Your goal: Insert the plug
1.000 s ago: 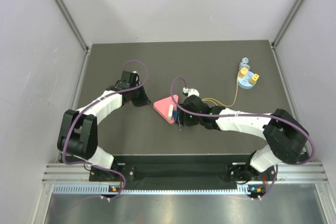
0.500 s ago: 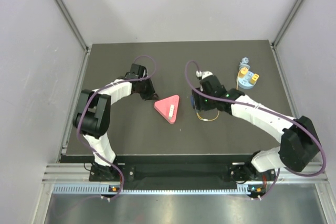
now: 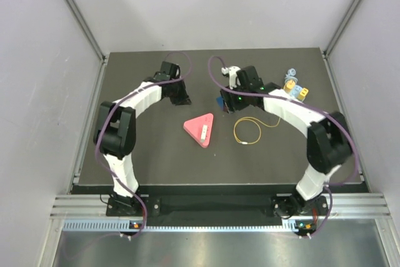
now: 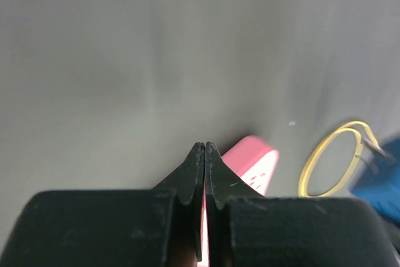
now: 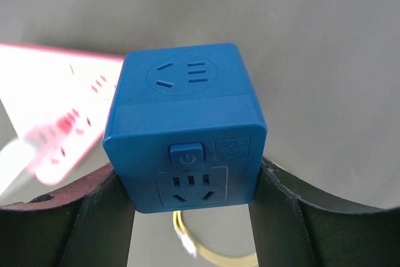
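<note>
My right gripper (image 3: 226, 101) (image 5: 190, 186) is shut on a blue socket cube (image 3: 224, 100) (image 5: 187, 129), held off the table behind the pink triangular power strip (image 3: 200, 129) (image 5: 56, 117). A thin yellow cable (image 3: 248, 132) (image 5: 187, 242) lies looped on the table, right of the strip. It runs toward a light-blue holder (image 3: 294, 97), where the yellow plug (image 3: 289, 84) sits; my right arm hides the join. My left gripper (image 3: 185, 99) (image 4: 205, 148) is shut and empty, hovering behind the strip (image 4: 256, 167).
A second small yellow block (image 3: 302, 92) sits on the same holder, with a small grey part (image 3: 291, 72) just behind it. Grey walls and metal posts close in the dark table (image 3: 144, 154) on three sides.
Both arms swung toward the back of the table. The right gripper carried the blue cube away from the pink strip's side. The yellow cable now lies in a loop.
</note>
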Robot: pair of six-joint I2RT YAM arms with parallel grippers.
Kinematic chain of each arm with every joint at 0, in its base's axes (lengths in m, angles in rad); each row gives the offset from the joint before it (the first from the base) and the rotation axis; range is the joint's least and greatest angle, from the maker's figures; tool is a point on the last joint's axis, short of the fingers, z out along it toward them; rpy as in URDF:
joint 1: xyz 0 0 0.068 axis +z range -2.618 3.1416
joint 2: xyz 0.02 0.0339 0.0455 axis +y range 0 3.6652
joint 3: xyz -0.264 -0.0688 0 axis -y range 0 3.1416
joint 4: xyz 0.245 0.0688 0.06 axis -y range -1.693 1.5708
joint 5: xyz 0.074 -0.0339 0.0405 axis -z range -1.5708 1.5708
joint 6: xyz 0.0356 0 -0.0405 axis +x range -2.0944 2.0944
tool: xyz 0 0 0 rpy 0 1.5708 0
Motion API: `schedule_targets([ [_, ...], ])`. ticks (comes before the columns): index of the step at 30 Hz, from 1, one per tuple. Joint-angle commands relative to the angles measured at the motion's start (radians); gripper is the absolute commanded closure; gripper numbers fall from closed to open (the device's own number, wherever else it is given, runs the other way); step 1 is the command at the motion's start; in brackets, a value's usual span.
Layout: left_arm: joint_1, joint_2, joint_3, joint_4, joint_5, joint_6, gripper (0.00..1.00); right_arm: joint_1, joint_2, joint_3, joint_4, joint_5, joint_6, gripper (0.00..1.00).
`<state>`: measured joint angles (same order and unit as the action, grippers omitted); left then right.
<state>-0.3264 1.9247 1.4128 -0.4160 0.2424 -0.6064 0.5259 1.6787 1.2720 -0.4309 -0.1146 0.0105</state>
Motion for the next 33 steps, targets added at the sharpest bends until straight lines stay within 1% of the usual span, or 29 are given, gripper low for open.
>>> schedule_targets([
  [1, 0.009, -0.131, -0.029, -0.135, -0.167, 0.094, 1.0, -0.003, 0.1, 0.113, 0.119, -0.14, -0.066, 1.0],
  [2, 0.009, -0.179, -0.088, -0.136, -0.176, 0.096, 1.0, -0.001, 0.125, 0.128, 0.129, -0.155, -0.07, 1.0],
  [4, 0.009, -0.251, -0.152, -0.121, -0.18, 0.076, 1.0, 0.0, 0.188, 0.176, 0.136, -0.2, -0.083, 1.0],
  [7, 0.009, -0.32, -0.277, -0.044, -0.144, 0.042, 1.0, 0.006, 0.263, 0.236, 0.158, -0.201, -0.083, 1.0],
  [8, 0.009, -0.326, -0.323, -0.011, -0.135, 0.033, 1.0, 0.009, 0.285, 0.284, 0.126, -0.201, -0.084, 1.0],
  [9, 0.009, -0.326, -0.339, 0.002, -0.103, 0.017, 1.0, 0.011, 0.326, 0.306, 0.112, -0.206, -0.087, 1.0],
  [11, 0.006, -0.303, -0.356, 0.022, -0.048, 0.004, 1.0, 0.02, 0.358, 0.34, 0.075, -0.206, -0.102, 1.0],
  [13, -0.008, -0.273, -0.357, 0.039, -0.008, -0.01, 1.0, 0.026, 0.375, 0.354, 0.067, -0.207, -0.119, 1.0],
  [19, -0.046, -0.21, -0.345, 0.074, -0.005, -0.036, 1.0, 0.043, 0.343, 0.28, 0.081, -0.223, -0.127, 1.0],
  [23, -0.048, -0.168, -0.319, 0.089, -0.008, -0.039, 1.0, 0.049, 0.335, 0.259, 0.04, -0.214, -0.136, 1.0],
  [26, -0.048, -0.147, -0.292, 0.094, -0.002, -0.047, 1.0, 0.048, 0.297, 0.221, -0.023, -0.104, -0.09, 1.0],
  [31, -0.048, -0.122, -0.226, 0.065, 0.011, -0.024, 1.0, 0.039, 0.214, 0.142, -0.055, -0.031, -0.034, 1.0],
  [33, -0.045, -0.13, -0.172, 0.014, -0.005, 0.015, 1.0, 0.037, 0.185, 0.135, -0.089, 0.008, -0.035, 1.0],
])
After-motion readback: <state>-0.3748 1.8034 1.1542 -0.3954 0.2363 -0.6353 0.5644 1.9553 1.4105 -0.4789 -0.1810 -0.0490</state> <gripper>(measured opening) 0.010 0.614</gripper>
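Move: The pink block lies about 9 cm back, 5 cm right and 6 cm below the shut left fingers. From the right hand, which already holds the blue cube, it is roughly 4 cm back, 9 cm left and 9 cm down. The yellow cable coil lies some 5 cm back, 11 cm right and 10 cm below the right hand. Left hand loops back 7 cm and down beside the pink block; right lowers its cube 7 cm, leftward. ##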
